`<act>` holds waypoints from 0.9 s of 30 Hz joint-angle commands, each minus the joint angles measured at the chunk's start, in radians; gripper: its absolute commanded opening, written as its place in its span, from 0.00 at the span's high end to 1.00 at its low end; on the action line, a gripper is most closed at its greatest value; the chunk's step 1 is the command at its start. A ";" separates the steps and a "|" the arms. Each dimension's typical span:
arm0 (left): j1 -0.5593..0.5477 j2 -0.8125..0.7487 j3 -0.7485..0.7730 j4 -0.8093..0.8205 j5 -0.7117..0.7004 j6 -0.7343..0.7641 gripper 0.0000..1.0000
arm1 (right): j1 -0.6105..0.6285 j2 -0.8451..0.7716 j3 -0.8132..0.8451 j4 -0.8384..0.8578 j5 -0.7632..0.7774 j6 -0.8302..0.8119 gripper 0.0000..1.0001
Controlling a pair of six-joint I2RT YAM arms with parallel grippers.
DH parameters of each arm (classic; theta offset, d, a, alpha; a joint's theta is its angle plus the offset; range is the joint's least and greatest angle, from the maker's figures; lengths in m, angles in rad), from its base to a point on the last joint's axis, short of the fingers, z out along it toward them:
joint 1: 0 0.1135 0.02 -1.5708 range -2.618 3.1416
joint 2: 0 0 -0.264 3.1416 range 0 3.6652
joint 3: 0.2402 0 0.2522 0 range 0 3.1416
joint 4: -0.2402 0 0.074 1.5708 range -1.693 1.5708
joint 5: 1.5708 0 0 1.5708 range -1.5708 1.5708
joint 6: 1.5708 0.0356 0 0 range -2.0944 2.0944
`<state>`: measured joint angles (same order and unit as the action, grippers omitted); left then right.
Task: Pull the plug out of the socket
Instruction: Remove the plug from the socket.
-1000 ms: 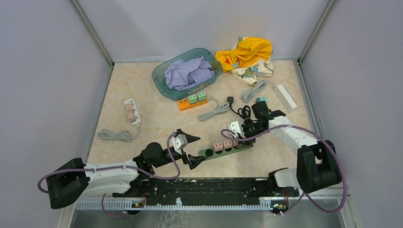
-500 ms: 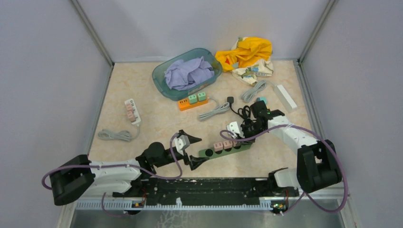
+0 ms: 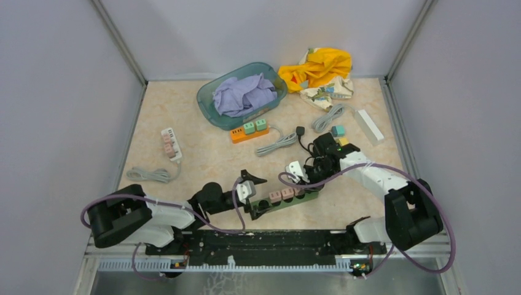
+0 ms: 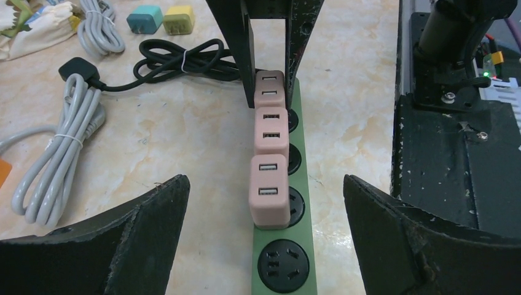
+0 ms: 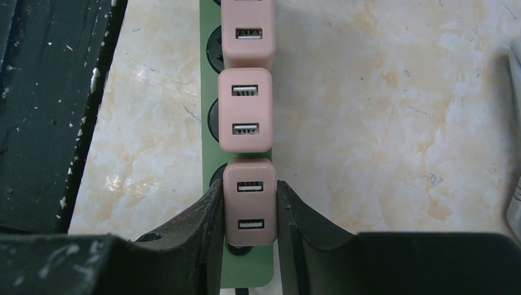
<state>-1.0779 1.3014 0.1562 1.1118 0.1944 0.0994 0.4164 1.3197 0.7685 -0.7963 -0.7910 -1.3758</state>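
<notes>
A green power strip lies near the table's front with three pink plugs in a row. My right gripper is shut on the end pink plug, one finger pressed against each side; that plug sits in its socket. From the left wrist view, the same plug shows between the right gripper's black fingers. My left gripper stands wide open astride the strip's other end, apart from the nearest pink plug and an empty socket. From above, the left gripper faces the right gripper.
A teal basket with purple cloth, an orange strip, a white strip, grey cables, a black cable, yellow cloth, a white box and small teal and yellow adapters lie around.
The right gripper has closed on the end pink plug. The left arm has moved only slightly, keeping its open gripper over the strip's other end. The strip shifted slightly.
</notes>
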 commanded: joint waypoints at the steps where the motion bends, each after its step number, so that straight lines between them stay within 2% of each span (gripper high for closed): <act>1: -0.005 0.087 0.081 0.042 0.050 0.059 0.00 | 0.041 -0.011 0.044 0.056 -0.081 0.083 1.00; 4: -0.011 0.160 0.137 0.014 0.054 0.062 0.01 | 0.051 -0.013 0.042 0.072 -0.078 0.102 1.00; 13: -0.035 0.246 0.219 -0.095 -0.013 0.077 0.15 | 0.061 -0.007 0.037 0.091 -0.064 0.115 1.00; 21: -0.039 0.288 0.251 -0.137 -0.008 0.086 0.27 | 0.062 -0.004 0.036 0.095 -0.059 0.120 1.00; 25: -0.039 0.300 0.260 -0.148 -0.005 0.089 0.40 | 0.064 -0.004 0.035 0.095 -0.058 0.119 1.00; 27: -0.039 0.305 0.265 -0.159 -0.001 0.088 0.54 | 0.064 -0.003 0.035 0.096 -0.059 0.119 1.00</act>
<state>-1.1103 1.5906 0.3923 0.9688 0.1844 0.1772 0.4694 1.3197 0.7685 -0.7391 -0.7895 -1.2629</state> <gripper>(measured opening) 0.561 0.314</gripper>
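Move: The middle pink plug on the green power strip, the left hand's aim, lies about 8 cm to its right, 2 cm ahead and 5 cm below. The leftmost pink plug is some 4 cm to the right of the left hand, 1 cm ahead and 5 cm down; the empty socket is 8 cm below it, about 1 cm back and level sideways. The rightmost plug is already in the right fingers; from the right hand the middle one sits 4 cm to the left, 1 cm back, at equal height. The middle pink plug is approached by the open left hand, which goes about 5 cm right over the leftmost plug and 2 cm forward, then sinks, some 4.5 cm in all, fingertips tipping down 10 degrees as the fingers close from wide to about half, straddling the plug. The right hand keeps its pinch on the rightmost plug, drags the strip about 1 cm left, then holds. ##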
